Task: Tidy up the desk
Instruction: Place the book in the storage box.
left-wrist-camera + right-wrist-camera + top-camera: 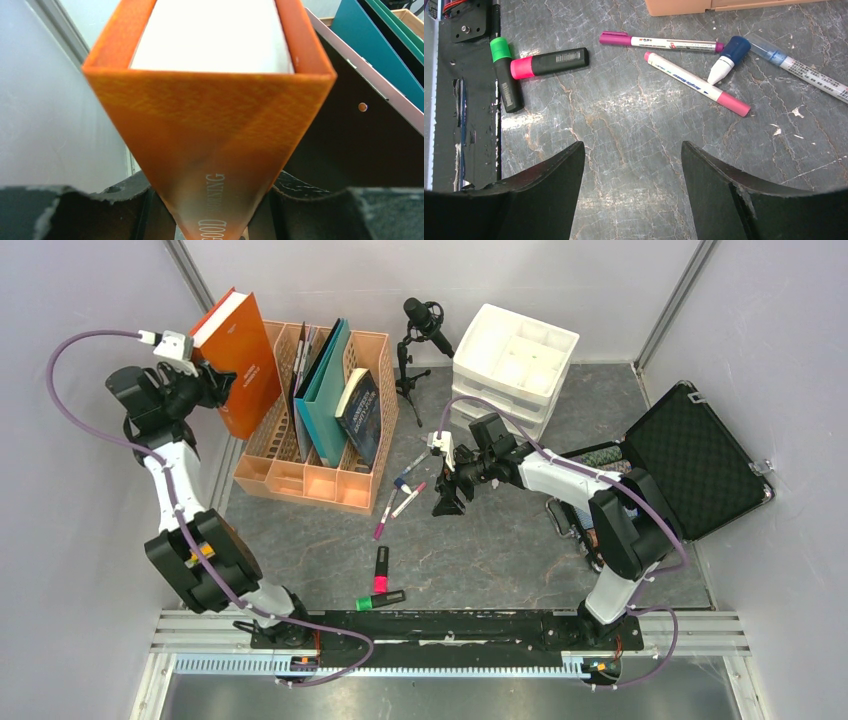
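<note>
My left gripper [205, 380] is shut on the spine of an orange book [240, 360], held upright at the left end of the file rack. In the left wrist view the book [210, 125] fills the space between the jaws. My right gripper [447, 502] hangs open and empty over the dark veined desk [500, 550]. Beyond its fingertips [574, 150] lie a purple-capped marker [656, 42], a pink-tipped white pen [696, 84], a blue-capped tube [729, 55], a pink highlighter [549, 62] and a green highlighter [506, 75].
An orange file rack [300, 475] with teal folders and a dark book stands at back left. To the right of it is a microphone on a tripod [420, 330]. A white drawer organiser [515, 355] sits at the back. An open black foam-lined case [700, 455] lies right.
</note>
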You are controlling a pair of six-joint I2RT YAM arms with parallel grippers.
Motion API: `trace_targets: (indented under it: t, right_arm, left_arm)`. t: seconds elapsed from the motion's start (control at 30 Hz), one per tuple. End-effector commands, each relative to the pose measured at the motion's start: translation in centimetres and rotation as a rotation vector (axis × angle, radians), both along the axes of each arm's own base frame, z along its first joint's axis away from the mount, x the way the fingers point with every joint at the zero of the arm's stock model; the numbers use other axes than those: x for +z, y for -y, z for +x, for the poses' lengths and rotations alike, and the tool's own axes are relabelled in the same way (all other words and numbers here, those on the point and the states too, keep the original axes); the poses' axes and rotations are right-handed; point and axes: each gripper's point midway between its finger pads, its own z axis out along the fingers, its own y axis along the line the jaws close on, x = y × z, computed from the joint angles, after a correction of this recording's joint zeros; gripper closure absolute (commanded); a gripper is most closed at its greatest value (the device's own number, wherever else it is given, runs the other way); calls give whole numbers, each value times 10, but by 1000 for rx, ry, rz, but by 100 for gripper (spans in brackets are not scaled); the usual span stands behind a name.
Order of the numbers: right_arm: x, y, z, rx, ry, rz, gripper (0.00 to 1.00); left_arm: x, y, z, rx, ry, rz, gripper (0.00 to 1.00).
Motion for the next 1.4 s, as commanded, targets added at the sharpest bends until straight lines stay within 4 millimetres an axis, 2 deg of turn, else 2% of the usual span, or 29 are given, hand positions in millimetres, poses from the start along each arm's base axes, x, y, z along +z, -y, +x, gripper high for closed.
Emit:
trace_targets:
  t: [0.0, 0.1, 0.27, 0.53, 0.73, 0.83, 0.97, 1.07, 1.13, 1.23, 1.3, 1.37]
  right_arm:
    - [15, -7, 12, 12, 52, 37, 23]
    - [13, -6, 12, 15, 48, 33, 23]
    - [10, -6, 12, 16, 40, 29, 23]
    - [13, -5, 13, 10, 46, 33, 23]
    - [17, -4, 13, 1, 50, 28, 23]
    - [22, -1, 16, -6, 70, 15, 23]
    - [27, 4, 19, -11, 96, -12, 23]
    - [27, 12, 19, -17, 111, -41, 23]
    - [26, 17, 18, -25, 118, -51, 23]
    - [24, 24, 16, -34, 135, -66, 23]
    - [22, 30, 14, -41, 144, -76, 23]
    - [20, 34, 12, -45, 150, -86, 23]
  left_arm:
    - [8, 10, 15, -11, 65, 11, 98]
    - [-3, 16, 22, -15, 70, 2, 98]
    - [-23, 13, 31, 21, 145, -34, 98]
    - [-84, 14, 31, 17, 119, -68, 98]
    - [-118, 17, 27, 17, 75, -73, 77]
    - [-131, 17, 20, 27, 47, -49, 59]
    - [-128, 11, 8, 79, -6, -22, 29]
    - [-113, -1, -4, 143, -52, 8, 7]
    - [-108, -7, -16, 177, -85, 29, 1]
    - [-100, -14, -40, 210, -144, 57, 0]
    - [-104, -7, -60, 188, -210, 108, 0]
    - [-115, 10, -81, 109, -272, 159, 0]
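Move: The left gripper holds the orange book, still above the storage box. The middle of the box's leftmost slot lies about 10 cm ahead, 4 cm to the right and 17 cm below. Beside the slot, some 8 cm to its right, stand the clipboards; the teal folders are about 13 cm to its right, both level with it in depth. From the right gripper the slot is roughly 25 cm ahead, 42 cm left and 5 cm higher. Ease the left gripper a little forward and right to line the orange book up with the leftmost slot, then lower it about 14 cm between the slot walls. Open the fingers wide to let go of the spine, then draw back some 6 cm and rise, turning slightly counter-clockwise. Late on, shift the empty right gripper a few centimetres right. ##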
